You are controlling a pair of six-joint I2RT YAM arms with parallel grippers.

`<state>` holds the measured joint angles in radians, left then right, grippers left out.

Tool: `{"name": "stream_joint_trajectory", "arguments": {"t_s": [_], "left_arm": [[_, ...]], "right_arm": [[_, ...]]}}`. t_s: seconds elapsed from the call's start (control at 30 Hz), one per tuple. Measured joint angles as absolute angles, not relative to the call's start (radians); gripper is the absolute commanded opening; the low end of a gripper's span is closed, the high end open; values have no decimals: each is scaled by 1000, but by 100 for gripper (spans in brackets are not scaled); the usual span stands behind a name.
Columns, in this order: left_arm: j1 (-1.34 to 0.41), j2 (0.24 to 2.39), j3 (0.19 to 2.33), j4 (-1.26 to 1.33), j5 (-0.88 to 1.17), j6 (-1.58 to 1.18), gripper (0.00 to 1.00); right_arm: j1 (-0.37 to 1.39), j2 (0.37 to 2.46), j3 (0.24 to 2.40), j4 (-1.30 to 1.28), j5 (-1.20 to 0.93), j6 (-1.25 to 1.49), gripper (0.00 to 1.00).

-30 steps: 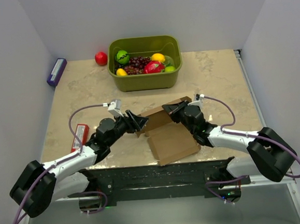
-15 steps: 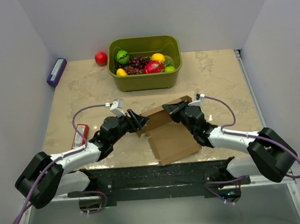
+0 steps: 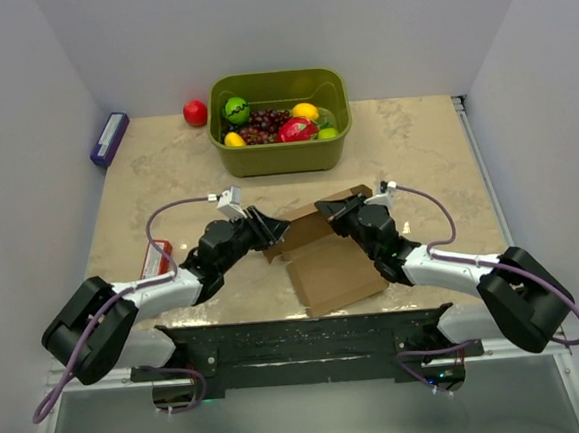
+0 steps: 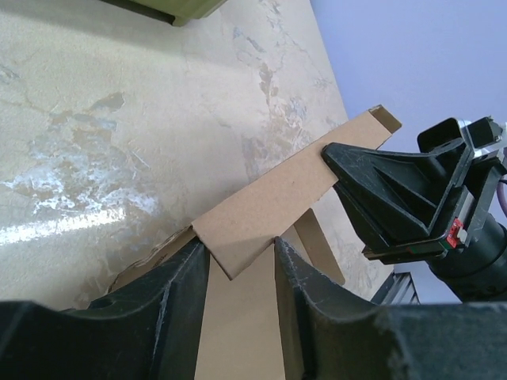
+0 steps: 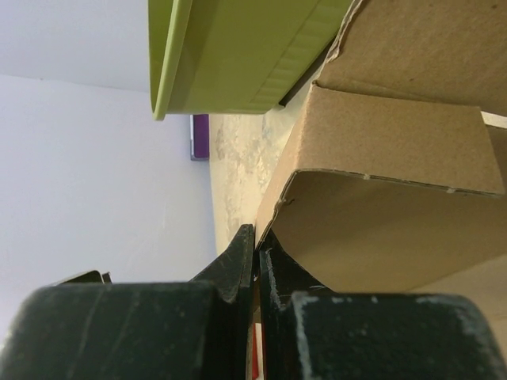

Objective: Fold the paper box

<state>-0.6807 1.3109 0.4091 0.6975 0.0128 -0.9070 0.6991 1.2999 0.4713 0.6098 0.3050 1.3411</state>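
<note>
The paper box (image 3: 329, 269) is a brown cardboard blank lying flat at the table's near middle, with its back panel (image 4: 277, 202) raised. My left gripper (image 3: 268, 230) is at that panel's left end. In the left wrist view its jaws (image 4: 238, 245) stand apart, and the panel's pointed corner sits between the fingertips. My right gripper (image 3: 327, 211) is at the panel's right end. In the right wrist view its fingers (image 5: 256, 237) are shut on the thin cardboard edge (image 5: 380, 142).
An olive-green tub (image 3: 283, 157) of fruit stands at the back middle, with a red apple (image 3: 195, 113) to its left. A purple pack (image 3: 109, 138) lies at the far left edge. A slim red pack (image 3: 156, 259) lies beside the left arm.
My left arm has reached further right toward the raised panel, and its jaws have narrowed around the corner. The right arm and the box have stayed put.
</note>
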Motion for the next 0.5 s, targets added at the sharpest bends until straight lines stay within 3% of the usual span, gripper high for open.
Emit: {"name": "stream_joint_trajectory", "arguments": {"t_s": [0.07, 0.3, 0.43, 0.5], "left_arm": [[-681, 1325, 410, 711, 20, -907, 41], [-681, 1310, 410, 723, 40, -859, 62], [-681, 1268, 398, 717, 58, -772, 63], [-682, 1251, 382, 717, 74, -725, 59]], "right_arm": [[699, 1300, 469, 610, 307, 1341, 0], [700, 1285, 466, 607, 312, 1341, 0], [701, 1270, 463, 604, 312, 1341, 0], [701, 1263, 456, 599, 313, 1341, 0]]}}
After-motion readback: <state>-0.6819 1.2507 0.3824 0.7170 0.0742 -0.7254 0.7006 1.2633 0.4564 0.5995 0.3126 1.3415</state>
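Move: The left end of the box's raised wall strip is between my half-open left fingers, about 1 cm ahead and 1 cm to the right. My right gripper's pinch on the same strip lies some 9 cm right and 4 cm farther out; the box's flat panel is centred roughly 11 cm right, 8 cm back and 11 cm below. From my right hand, the strip's left end is about 8 cm left and 3 cm back. I spread my left fingers off the strip's left end, after barely stirring at first, then ease the hand about 1 cm back and 1 cm up while the fingertips tilt up some 10 degrees, so the right-hand finger comes clear of the cardboard. My right hand keeps its closed pinch on the strip, almost still. ##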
